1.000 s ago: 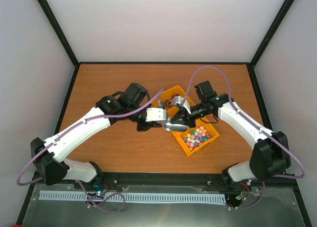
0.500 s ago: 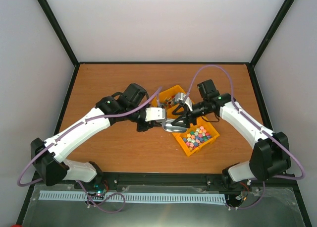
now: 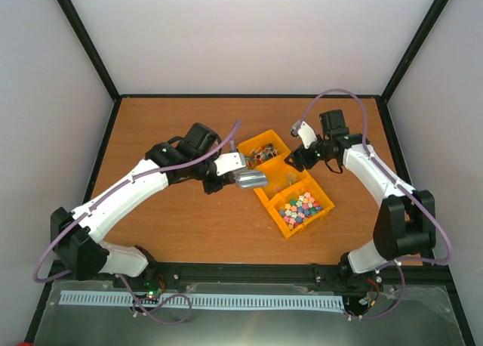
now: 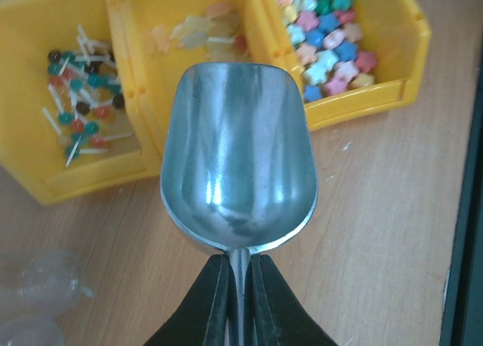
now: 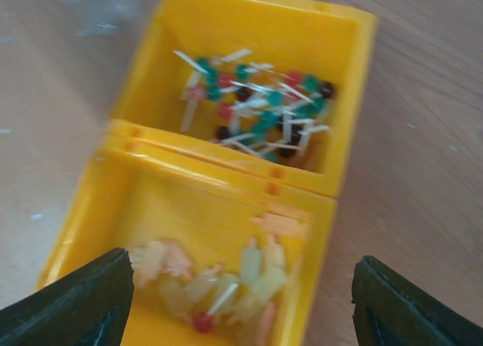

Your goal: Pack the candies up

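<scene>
The candies (image 3: pixel 302 206) are a heap of small pastel pieces in the nearest yellow bin (image 3: pixel 326 210); in the left wrist view the candies (image 4: pixel 328 32) lie at the top right. My left gripper (image 3: pixel 237 180) is shut on the thin handle of an empty metal scoop (image 3: pixel 251 180). The scoop's bowl (image 4: pixel 238 157) hangs in front of the bins, with the gripper (image 4: pixel 238 261) pinching its stem. My right gripper (image 3: pixel 298 159) is open above the middle bin (image 5: pixel 204 210), nothing between its fingers (image 5: pixel 75 304).
The far bin (image 3: pixel 260 149) holds small stick-like items with red and green heads (image 5: pixel 256 112). Pale translucent pieces (image 5: pixel 219 282) lie in the middle bin. Crumpled clear plastic (image 4: pixel 45 297) lies on the wooden table (image 3: pixel 173 225) near the left gripper.
The right gripper has opened, let go of the scoop and drawn back to the right. The left gripper stays shut on the scoop's handle and has shifted slightly left and forward.
</scene>
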Motion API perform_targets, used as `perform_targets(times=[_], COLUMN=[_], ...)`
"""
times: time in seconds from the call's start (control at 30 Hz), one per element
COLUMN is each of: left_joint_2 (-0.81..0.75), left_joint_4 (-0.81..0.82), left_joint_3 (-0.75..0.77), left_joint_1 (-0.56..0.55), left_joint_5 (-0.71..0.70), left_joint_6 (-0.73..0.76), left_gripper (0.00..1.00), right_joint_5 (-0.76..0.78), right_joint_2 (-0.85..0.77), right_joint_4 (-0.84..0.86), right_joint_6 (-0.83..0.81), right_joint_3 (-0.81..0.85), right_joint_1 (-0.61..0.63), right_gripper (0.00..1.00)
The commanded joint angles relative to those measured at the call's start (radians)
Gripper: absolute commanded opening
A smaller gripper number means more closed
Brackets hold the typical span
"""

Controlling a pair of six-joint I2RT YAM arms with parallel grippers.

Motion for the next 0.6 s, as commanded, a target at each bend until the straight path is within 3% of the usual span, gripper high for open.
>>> perform_targets(times=[0.0,0.57], left_joint_2=[0.027,0.278], left_joint_4=[-0.028,-0.307], left_joint_3=[0.062,0.379], left_joint_1=[0.009,0.011], left_joint_5=[-0.112,-0.268], left_joint_6=[-0.075,-0.096], left_gripper=[0.01,0.01], right_joint_5=[0.222,0.335], right_joint_2=[0.078,0.221], right_joint_4=[0.040,0.129], right_joint_6=[0.074,0.156], right_joint_3=[0.050,0.008], right_joint_1=[-0.006,0.066], right_gripper=[0.77,0.52])
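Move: The lollipop compartment of the yellow tray lies about 18 cm ahead and 10 cm right of my left hand, which holds the empty scoop, some 19 cm down. From that hand the gummies are 9 cm ahead and 17 cm right, and the clear jar 17 cm ahead and 6 cm left. My open right hand has the middle compartment's right rim about 5 cm ahead, 1 cm right and 10 cm below, with the gummies 2 cm back and 4 cm left. I bring my right hand down about 7 cm and some 4 cm forward, drifting slightly right, onto the tray's right rim, steepening its point and narrowing the fingers part-way so they straddle the wall. Meanwhile my left hand keeps its grip on the scoop and carries it about 5 cm forward towards the lollipops, dipping a centimetre and rising again, tipping the scoop steeper and turning it slightly counter-clockwise. ##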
